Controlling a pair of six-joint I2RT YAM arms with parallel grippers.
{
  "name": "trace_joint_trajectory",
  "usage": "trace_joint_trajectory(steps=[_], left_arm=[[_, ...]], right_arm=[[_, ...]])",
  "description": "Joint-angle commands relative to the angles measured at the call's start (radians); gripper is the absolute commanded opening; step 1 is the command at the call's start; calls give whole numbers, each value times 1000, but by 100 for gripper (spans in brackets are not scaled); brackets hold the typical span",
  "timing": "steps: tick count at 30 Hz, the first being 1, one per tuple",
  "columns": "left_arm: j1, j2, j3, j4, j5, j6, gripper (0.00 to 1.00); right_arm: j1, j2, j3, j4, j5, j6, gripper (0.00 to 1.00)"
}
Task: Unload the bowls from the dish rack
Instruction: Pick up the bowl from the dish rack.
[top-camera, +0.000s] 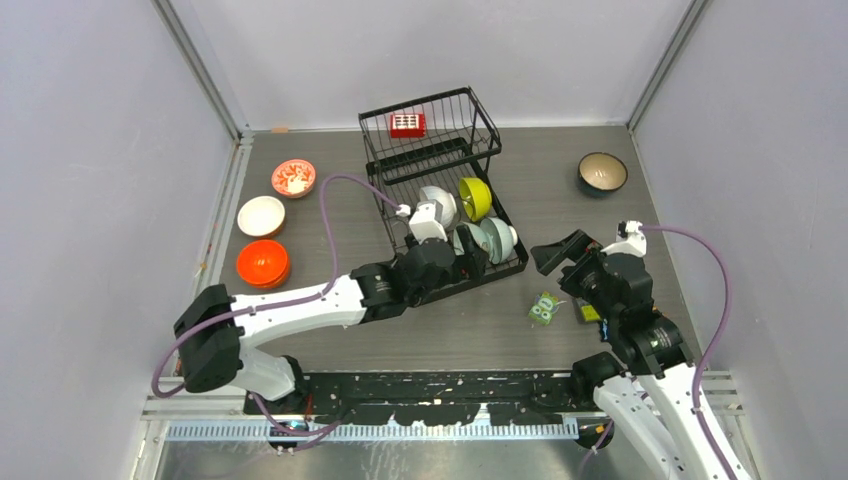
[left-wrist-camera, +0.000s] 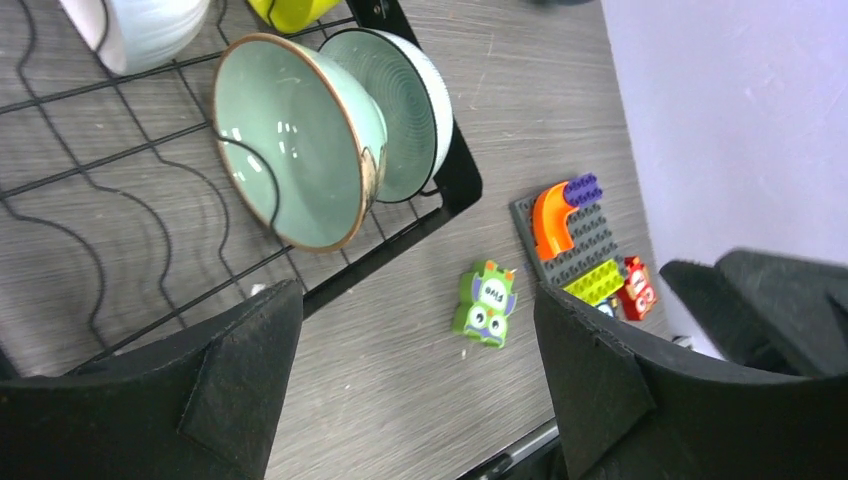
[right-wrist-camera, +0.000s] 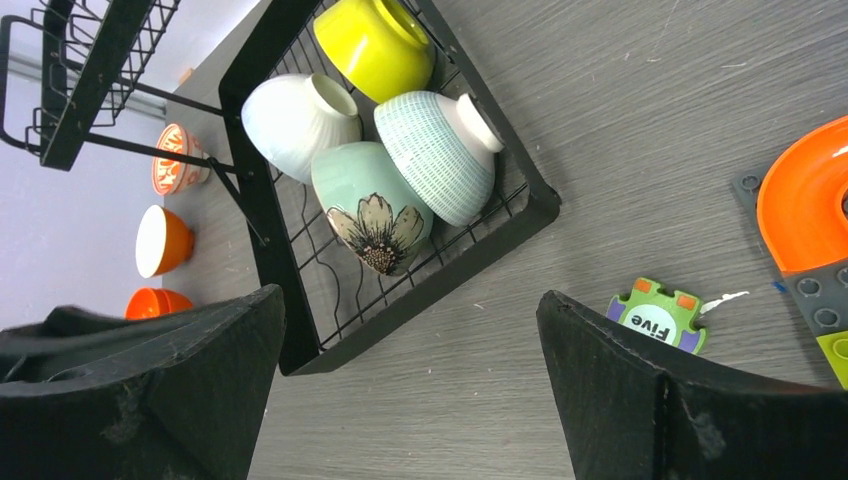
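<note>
The black wire dish rack (top-camera: 430, 150) stands mid-table. Its lower tier holds a white bowl (right-wrist-camera: 295, 118), a lime-yellow bowl (right-wrist-camera: 375, 40), a mint bowl with a flower (right-wrist-camera: 375, 210) and a ribbed mint bowl (right-wrist-camera: 440, 150). My left gripper (top-camera: 472, 262) hangs open over the rack's front edge, just short of the flowered mint bowl (left-wrist-camera: 300, 140), with only table between its fingers (left-wrist-camera: 235, 380). My right gripper (top-camera: 572, 262) is open right of the rack, holding nothing. On the table at left lie a red-patterned bowl (top-camera: 293, 178), a white one (top-camera: 261, 215) and an orange one (top-camera: 263, 263). A dark bowl (top-camera: 602, 172) sits far right.
A green owl card (top-camera: 543, 308) lies on the table between the grippers. A grey toy plate with coloured blocks (left-wrist-camera: 580, 240) sits beside it, under the right arm. A red tag (top-camera: 407, 124) lies in the rack's upper basket. Walls close in left, right and behind.
</note>
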Motion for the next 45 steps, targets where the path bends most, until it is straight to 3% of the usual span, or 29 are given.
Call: trace_joint_trajectory(steps=[1,5,22,45], left_arm=[[48,51,-10,174,86,-110,85],[82,103,-11,245,148,-122,81],[187,211,-4,279,238,-138,58],[238,311,10,393,350,-122,39]], right_arm=[[5,-34,-19,14,-31,-22,100],[5,-56,-34,0,-39,-27,100],[15,-68,-56,-8,-37,-41,100],[25,-68,-61,-10,-39,-48,100]])
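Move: The left hand is empty, its fingers nearly wide open. The green bowl lies about 9 cm ahead of it, 2 cm right and 12 cm below. From that bowl, the patterned bowl sits 5 cm right and 1 cm farther out, the white bowl 7 cm left and 8 cm farther, the yellow bowl 10 cm farther and 1 cm right. The green bowl lies some 9 cm ahead of the right hand, 15 cm left and 13 cm below. Left hand reaches some 10 cm forward and down, easing right, towards the green bowl's rim, fingers half closing. ##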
